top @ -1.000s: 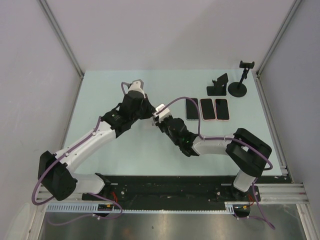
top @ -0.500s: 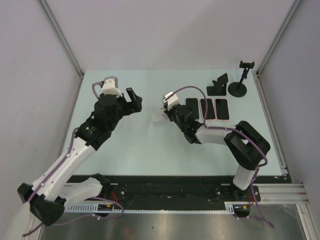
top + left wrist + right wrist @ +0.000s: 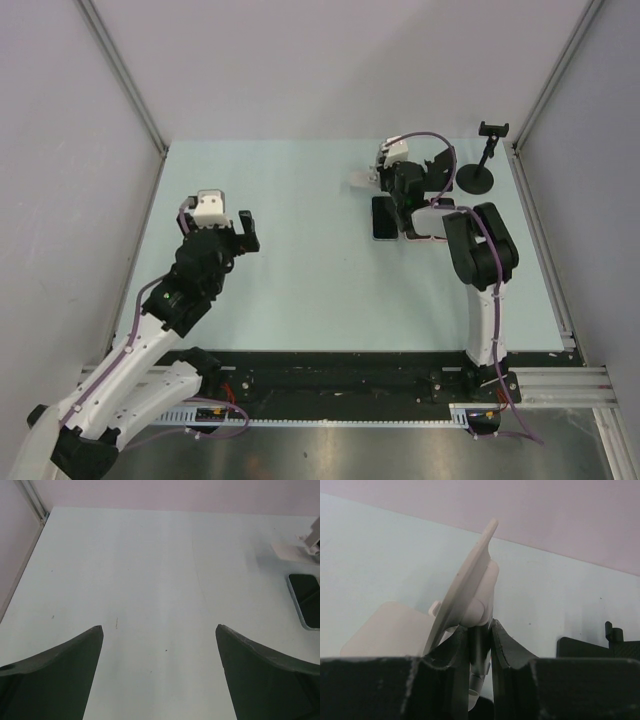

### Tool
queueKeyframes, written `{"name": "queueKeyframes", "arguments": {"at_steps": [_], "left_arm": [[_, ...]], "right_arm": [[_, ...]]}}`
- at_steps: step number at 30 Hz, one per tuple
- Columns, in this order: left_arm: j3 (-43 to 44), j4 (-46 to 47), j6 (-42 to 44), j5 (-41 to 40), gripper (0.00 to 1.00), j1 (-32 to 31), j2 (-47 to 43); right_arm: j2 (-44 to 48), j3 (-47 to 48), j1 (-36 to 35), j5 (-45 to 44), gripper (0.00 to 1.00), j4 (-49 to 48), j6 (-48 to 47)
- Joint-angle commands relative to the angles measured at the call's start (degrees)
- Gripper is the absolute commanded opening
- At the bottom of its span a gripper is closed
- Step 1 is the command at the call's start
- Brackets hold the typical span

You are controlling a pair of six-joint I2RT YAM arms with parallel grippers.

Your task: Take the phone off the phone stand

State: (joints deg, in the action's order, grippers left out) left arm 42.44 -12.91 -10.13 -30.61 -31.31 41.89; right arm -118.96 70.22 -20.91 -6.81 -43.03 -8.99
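My right gripper is shut on the post of a white phone stand; its tilted plate carries no phone. From above, that gripper holds the stand at the far right of the table, just beyond a row of dark phones. The leftmost phone lies flat and shows in full, and my right arm partly covers the others. The left wrist view shows this phone at its right edge. My left gripper hangs open over bare table at the left, with nothing between its fingers.
A black angled stand and a black round-based stand with a clamp sit at the far right corner. The angled black stand is just right of my right gripper. Walls and rails bound the table.
My left gripper opened and drew back to the left, away from the white stand. My right arm carried the stand from the table's middle to the far right, beside the phones.
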Motion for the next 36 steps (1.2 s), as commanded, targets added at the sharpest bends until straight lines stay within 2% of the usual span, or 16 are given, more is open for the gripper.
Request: {"name": "queueKeyframes", "arguments": {"at_steps": [1, 9, 15, 24, 36], "left_arm": [[-0.07, 5.17, 3.45, -0.33, 0.99, 0.37, 0.38], [-0.69, 5.88, 4.42, -0.24, 0.99, 0.28, -0.23], [-0.86, 6.14, 4.42, -0.06, 0.99, 0.28, -0.4], [-1.13, 6.4, 4.59, -0.15, 0.99, 0.28, -1.19], [-1.65, 6.58, 4.59, 0.11, 0.99, 0.37, -3.22]], "right_arm": [[-5.13, 9.05, 2.7, 1.89, 0.0, -1.19, 1.0], [-12.26, 19.34, 4.21, 1.71, 0.0, 12.77, -2.69], [-13.93, 21.01, 4.03, -0.66, 0.01, 14.11, -5.77], [-13.32, 21.19, 4.29, -1.19, 0.21, 18.94, -7.88], [-9.81, 17.76, 6.84, 3.55, 0.44, 23.78, -6.39]]}}
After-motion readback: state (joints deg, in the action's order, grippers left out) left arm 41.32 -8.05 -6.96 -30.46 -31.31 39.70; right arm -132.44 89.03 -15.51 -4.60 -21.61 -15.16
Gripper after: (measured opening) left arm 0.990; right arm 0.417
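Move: The right hand holds the white phone stand in the air; its free patch of table lies about 7 cm ahead, 1 cm to the left and some 12 cm below. The black phone lies about 6 cm back and 2 cm right of the hand, the pink-edged phone beside it 11 cm right, and the black stand 7 cm ahead and 17 cm right. That same patch is roughly 35 cm ahead, 33 cm right and 25 cm below the left hand. Still gripping the white stand, the right hand carries it forward and down onto the table beyond the black phone, about 6 cm each way with 3 cm to the right, wrist tipping down some 10 degrees and rolling left side down. It pauses, then opens the fingers to let go, sinking 2 cm more and easing slightly back and right. ##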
